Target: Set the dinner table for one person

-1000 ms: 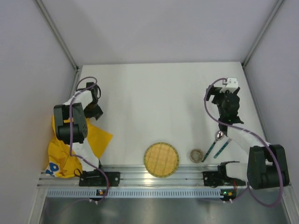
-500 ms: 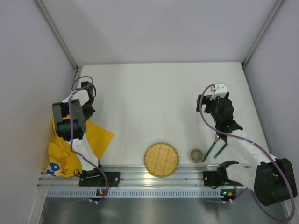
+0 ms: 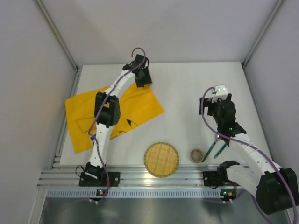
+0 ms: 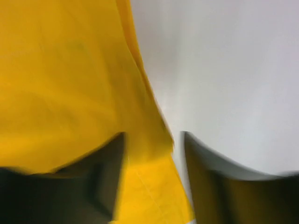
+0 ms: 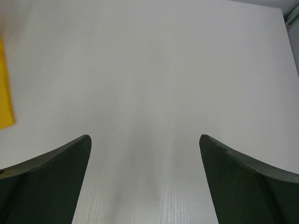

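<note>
The white dinner table (image 3: 187,88) fills the top view. A yellow-orange cloth mat (image 3: 112,112) lies spread flat on its left half. My left gripper (image 3: 142,77) is stretched to the mat's far right corner. In the left wrist view the left gripper (image 4: 154,140) has the blurred yellow mat (image 4: 70,79) between its fingers, letting go of its edge. My right gripper (image 3: 216,102) hovers over the right side, open and empty. In the right wrist view the right gripper (image 5: 145,140) has only bare table (image 5: 154,70) between its fingers.
A round woven yellow plate (image 3: 161,160) lies at the near edge. A small round cup (image 3: 196,155) sits to its right. Two green-handled pieces of cutlery (image 3: 216,148) lie under my right arm. A ribbed aluminium rail (image 3: 154,179) borders the near side.
My left arm swung from the left edge to the far middle, dragging the crumpled mat out flat across the table. My right gripper shifted slightly.
</note>
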{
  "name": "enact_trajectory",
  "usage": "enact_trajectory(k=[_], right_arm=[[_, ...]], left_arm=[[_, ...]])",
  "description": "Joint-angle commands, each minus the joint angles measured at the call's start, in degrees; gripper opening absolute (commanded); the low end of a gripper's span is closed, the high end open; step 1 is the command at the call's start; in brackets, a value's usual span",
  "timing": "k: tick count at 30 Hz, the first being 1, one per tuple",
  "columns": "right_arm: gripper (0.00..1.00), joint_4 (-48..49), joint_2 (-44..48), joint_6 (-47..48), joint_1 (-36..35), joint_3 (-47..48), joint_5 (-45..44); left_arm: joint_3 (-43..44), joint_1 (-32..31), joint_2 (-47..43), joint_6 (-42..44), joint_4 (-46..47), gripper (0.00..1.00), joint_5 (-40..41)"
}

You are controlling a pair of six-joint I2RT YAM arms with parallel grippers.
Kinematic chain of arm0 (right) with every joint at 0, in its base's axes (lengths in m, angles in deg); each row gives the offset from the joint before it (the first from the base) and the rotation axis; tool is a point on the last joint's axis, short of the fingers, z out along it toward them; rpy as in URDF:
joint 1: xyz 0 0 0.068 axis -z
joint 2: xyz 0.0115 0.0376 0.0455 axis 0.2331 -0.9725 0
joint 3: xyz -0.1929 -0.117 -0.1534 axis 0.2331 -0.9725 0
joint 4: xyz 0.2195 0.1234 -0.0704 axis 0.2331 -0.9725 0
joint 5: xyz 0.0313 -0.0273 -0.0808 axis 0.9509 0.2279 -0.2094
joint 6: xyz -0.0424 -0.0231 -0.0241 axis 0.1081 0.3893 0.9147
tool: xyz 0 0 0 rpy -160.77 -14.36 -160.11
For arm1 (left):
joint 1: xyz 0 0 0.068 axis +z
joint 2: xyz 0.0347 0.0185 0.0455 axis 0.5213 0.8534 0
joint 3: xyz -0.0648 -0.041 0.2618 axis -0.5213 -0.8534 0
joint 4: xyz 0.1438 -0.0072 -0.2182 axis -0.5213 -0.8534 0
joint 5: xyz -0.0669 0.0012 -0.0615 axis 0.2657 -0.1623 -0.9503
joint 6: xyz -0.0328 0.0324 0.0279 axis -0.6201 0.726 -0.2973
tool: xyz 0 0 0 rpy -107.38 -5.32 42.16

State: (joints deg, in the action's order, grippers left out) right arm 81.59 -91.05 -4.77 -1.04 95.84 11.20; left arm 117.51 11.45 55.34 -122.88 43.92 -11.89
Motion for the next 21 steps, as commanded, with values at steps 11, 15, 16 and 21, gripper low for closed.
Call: enact_trajectory(k=[11,15,16,21], right_arm=[[1.00,-6.8,-5.9,-16.2,-0.2,14.3,1.1],[1.00,-5.3,-19.5,-19.9,-0.2,24.5,13.0],[1.00,-5.6,-22.3,-20.6,-0.2,26.8,16.1],[0.94,-10.9,-38.8,-23.2,-0.2,42.7,19.5]], left_arm=[[0.3,-5.4,-10.0,-6.6,15.8,0.99,-27.9],[-5.9,-5.3,-17.2,1.8,6.7,0.99,-20.4],[-10.0,-5.3,-18.8,2.9,5.3,0.99,-17.5],[-23.2,-4.1,-27.5,5.5,0.1,0.98,-6.5]])
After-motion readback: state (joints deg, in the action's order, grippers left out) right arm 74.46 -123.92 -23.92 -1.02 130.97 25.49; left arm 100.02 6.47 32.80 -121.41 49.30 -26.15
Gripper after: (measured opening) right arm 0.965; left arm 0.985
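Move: The yellow cloth's near edge of fold is at the left hand's part-open fingers; its middle lies about 23 cm back and 17 cm left, some 6 cm lower, with the round woven plate 50 cm back and 12 cm right. From the right hand, the cloth's middle is 57 cm left and 4 cm back, 17 cm down; the silver cup is 28 cm back and 8 cm left, the spoon 22 cm back and 2 cm right. Swinging fast to the right for about 15 cm, the left hand opens wide and lets go of the yellow cloth, rising as it goes; it then swings some 9 cm back left while drawing back and climbing, to finish 11 cm higher. The right hand, after a short pause, reaches roughly 12 cm forward and 9 cm left towards the cloth, first rising, its left side rolling up some 20 degrees, fingers still wide. ##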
